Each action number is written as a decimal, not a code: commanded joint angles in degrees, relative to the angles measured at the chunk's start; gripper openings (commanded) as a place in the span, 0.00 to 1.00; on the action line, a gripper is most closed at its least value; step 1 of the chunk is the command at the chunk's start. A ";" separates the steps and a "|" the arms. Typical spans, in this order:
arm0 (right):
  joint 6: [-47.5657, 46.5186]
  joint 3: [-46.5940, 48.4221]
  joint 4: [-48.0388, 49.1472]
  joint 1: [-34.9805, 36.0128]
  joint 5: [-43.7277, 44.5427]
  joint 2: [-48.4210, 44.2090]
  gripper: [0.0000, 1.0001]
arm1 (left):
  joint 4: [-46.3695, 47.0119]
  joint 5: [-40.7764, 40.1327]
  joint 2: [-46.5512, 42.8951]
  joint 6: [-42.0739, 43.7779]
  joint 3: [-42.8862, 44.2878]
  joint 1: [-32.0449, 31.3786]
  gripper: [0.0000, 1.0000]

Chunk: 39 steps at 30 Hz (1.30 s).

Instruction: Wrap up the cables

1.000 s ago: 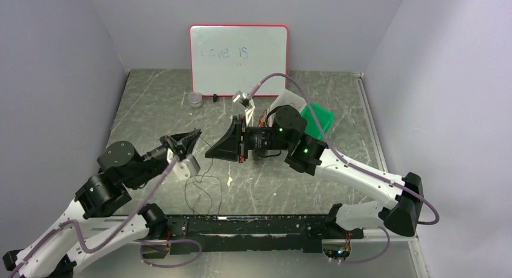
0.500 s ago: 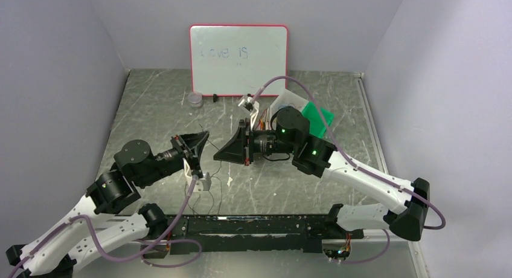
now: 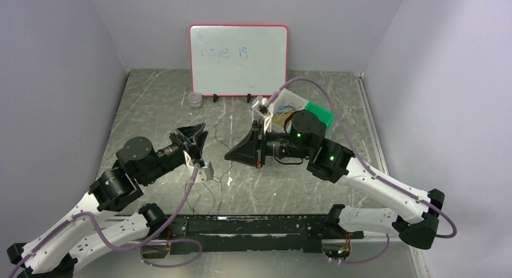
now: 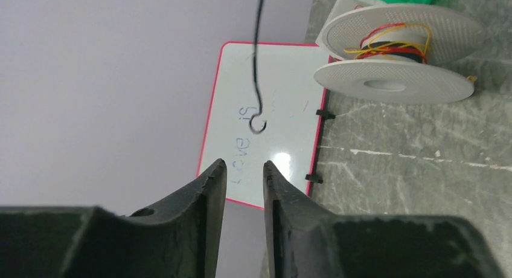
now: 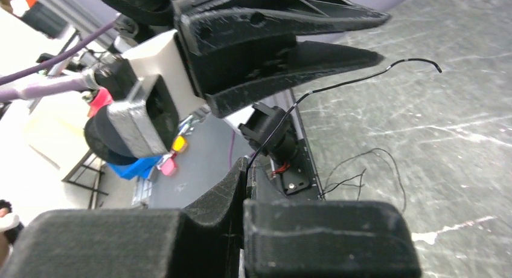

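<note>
My right gripper (image 5: 244, 169) is shut on a thin black cable (image 5: 338, 84). The strand rises from its jaws and passes just under the lower finger of my left gripper (image 5: 377, 39). In the left wrist view that cable (image 4: 256, 66) hangs free ahead of the left gripper (image 4: 244, 169), ending in a small curl. The left jaws stand slightly apart with nothing between them. More black cable (image 3: 208, 190) lies loose on the table between the arms. A white spool (image 4: 392, 54) wound with orange-yellow strands (image 4: 392, 42) lies at the back right.
A red-framed whiteboard (image 3: 238, 51) stands against the back wall, with a small clear cup (image 3: 194, 98) to its left. A green box (image 3: 320, 116) sits behind the spool (image 3: 288, 101). The black base rail (image 3: 253, 225) runs along the near edge.
My left jaws have parted slightly from shut. The right gripper has drawn back to the right, still pinching the black cable. The left arm stayed in much the same place, its gripper turning a little.
</note>
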 commanded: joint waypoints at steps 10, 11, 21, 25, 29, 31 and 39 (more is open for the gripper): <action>-10.16 3.58 -16.82 -0.53 21.24 -4.64 0.00 | 2.61 3.65 1.24 -17.70 1.81 0.21 0.41; -10.91 4.23 -18.32 -0.64 23.79 -4.91 0.00 | 2.08 4.04 1.84 -19.22 2.21 0.23 0.41; -13.28 18.86 -33.72 -0.84 57.80 -7.05 0.00 | 1.29 1.53 7.80 -37.53 4.03 0.21 0.38; -14.72 24.18 -38.36 -0.81 72.12 -5.99 0.00 | 2.26 0.36 7.79 -43.49 3.59 0.23 0.48; -16.33 30.06 -41.83 -0.79 85.08 -4.23 0.00 | -0.27 -0.41 8.96 -45.70 5.19 0.17 0.51; -17.97 32.82 -42.13 -0.82 92.10 -3.78 0.00 | -0.44 0.50 9.18 -45.81 4.94 0.22 0.50; -53.92 29.26 -7.78 -0.74 111.13 -6.12 0.00 | 1.72 -2.74 9.69 -50.33 4.12 0.23 0.51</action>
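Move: The right hand already holds the dark cable near one end. From it the green tray lies about 26 cm ahead, 27 cm right and 34 cm below; the cable spool 22 cm ahead, 10 cm right, 28 cm below; the cable's loose loops are level with it, 10 cm left, 36 cm below. From the empty left hand the spool is some 13 cm ahead, 15 cm right and 26 cm below. Keeping the cable pinched in shut fingers, the right hand dips slightly, then sweeps about 30 cm right, away from the left hand, also going forward and rising some 13 cm; it swings clockwise from pointing left to pointing forward. The left hand eases a few centimetres right and down towards the spool, tips its fingers well downward and opens wider. ##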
